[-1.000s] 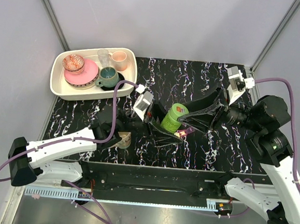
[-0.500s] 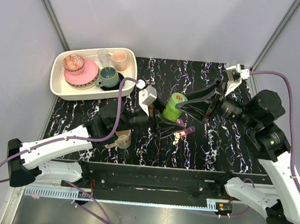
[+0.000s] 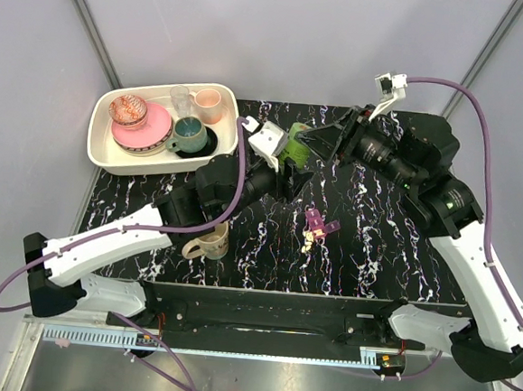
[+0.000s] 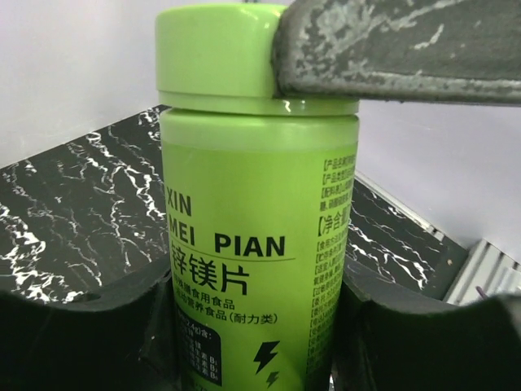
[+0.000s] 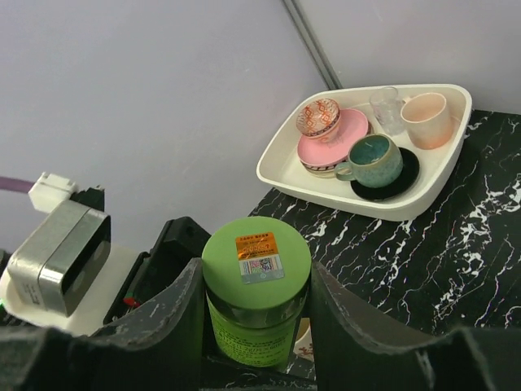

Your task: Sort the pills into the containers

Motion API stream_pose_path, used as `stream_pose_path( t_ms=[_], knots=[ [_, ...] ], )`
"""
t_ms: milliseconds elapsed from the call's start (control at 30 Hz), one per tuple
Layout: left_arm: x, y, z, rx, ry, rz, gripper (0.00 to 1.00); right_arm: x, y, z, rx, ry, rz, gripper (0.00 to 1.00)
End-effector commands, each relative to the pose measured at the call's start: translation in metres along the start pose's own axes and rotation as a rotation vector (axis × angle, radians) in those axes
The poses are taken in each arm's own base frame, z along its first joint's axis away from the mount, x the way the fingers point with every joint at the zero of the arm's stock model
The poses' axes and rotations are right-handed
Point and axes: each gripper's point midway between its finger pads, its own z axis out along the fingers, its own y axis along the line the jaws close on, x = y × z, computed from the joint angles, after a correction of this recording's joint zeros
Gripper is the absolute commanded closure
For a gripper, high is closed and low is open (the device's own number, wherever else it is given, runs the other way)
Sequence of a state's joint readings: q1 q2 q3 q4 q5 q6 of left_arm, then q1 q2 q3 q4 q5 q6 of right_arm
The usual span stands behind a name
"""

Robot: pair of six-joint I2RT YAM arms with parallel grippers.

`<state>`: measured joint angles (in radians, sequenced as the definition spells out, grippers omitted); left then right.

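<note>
The lime-green bottle (image 3: 294, 148) hangs in the air over the back of the table, held by both arms. My left gripper (image 3: 286, 168) is shut on its body (image 4: 256, 228), one finger on each side (image 4: 254, 281). My right gripper (image 3: 314, 143) is shut on its green cap (image 5: 256, 261), with the cap pressed between both fingers (image 5: 254, 273); one of its fingers (image 4: 391, 49) lies across the cap in the left wrist view. The small purple pill box (image 3: 316, 222) lies on the black table with pale pills (image 3: 307, 243) beside it.
A beige mug (image 3: 211, 243) stands on the table near the left arm. A cream tray (image 3: 98, 142) at the back left holds a pink plate, a patterned bowl, a teal cup (image 5: 370, 159), a pink cup (image 5: 426, 118) and a small glass.
Both arms have carried the bottle toward the back of the table. The pill box and pills that lay under it now show. The right gripper has closed round the cap.
</note>
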<state>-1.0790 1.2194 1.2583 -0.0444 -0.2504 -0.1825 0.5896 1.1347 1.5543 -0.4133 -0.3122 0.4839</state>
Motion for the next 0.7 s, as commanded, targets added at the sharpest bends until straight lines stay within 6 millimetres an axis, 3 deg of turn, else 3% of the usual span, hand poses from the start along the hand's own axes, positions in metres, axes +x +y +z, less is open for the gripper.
stream_pose_path(
  t_ms=[0, 67, 100, 167, 233, 367, 400, 667],
  knots=[
    [-0.066, 0.016, -0.011, -0.108, -0.175, -0.035, 1.0, -0.017, -0.016, -0.002, 0.133, -0.054, 0.028, 0.88],
    [-0.061, 0.013, -0.014, -0.081, -0.178, -0.047, 1.0, -0.024, 0.0, -0.007, 0.064, -0.063, 0.006, 0.68],
    [-0.059, 0.009, -0.016, -0.054, -0.176, -0.058, 0.99, -0.027, 0.007, -0.01, 0.033, -0.072, -0.004, 0.41],
    [-0.053, 0.004, -0.023, -0.011, -0.176, -0.067, 0.99, -0.038, 0.028, -0.022, -0.059, -0.128, -0.034, 0.25],
    [-0.044, -0.007, -0.028, 0.063, -0.168, -0.08, 0.98, -0.043, 0.036, -0.029, -0.098, -0.176, -0.047, 0.1],
    [-0.048, -0.028, -0.055, 0.217, -0.216, -0.121, 0.98, -0.049, 0.055, -0.054, -0.16, -0.214, -0.106, 0.07],
    [-0.047, -0.04, -0.062, 0.297, -0.212, -0.124, 0.98, -0.047, 0.059, -0.057, -0.18, -0.212, -0.116, 0.07],
    [-0.046, -0.109, -0.114, 0.77, -0.218, -0.158, 1.0, -0.007, 0.085, -0.082, -0.397, -0.12, -0.211, 0.12]
  ],
)
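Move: The left hand already holds the green pill bottle upright, its middle some 4 cm above the hand point. The right fingers are closed on the capped end, with the bottle's middle about 4 cm below them, roughly 1 cm back and 2 cm to the left. From the left hand the purple pill box lies about 5 cm ahead, 9 cm right and 38 cm below, and the beige mug some 2 cm back, 20 cm left and 34 cm below. The right fingers let go of the bottle's cap, opening wide, and after a brief halt the right hand draws back about 9 cm, rising some 6 and easing right, clear of the bottle. Alongside, the left hand keeps its grip and carries the bottle back about 9 cm, lifting it about 3 cm while turning some 25 degrees clockwise and rolling its left side down. ##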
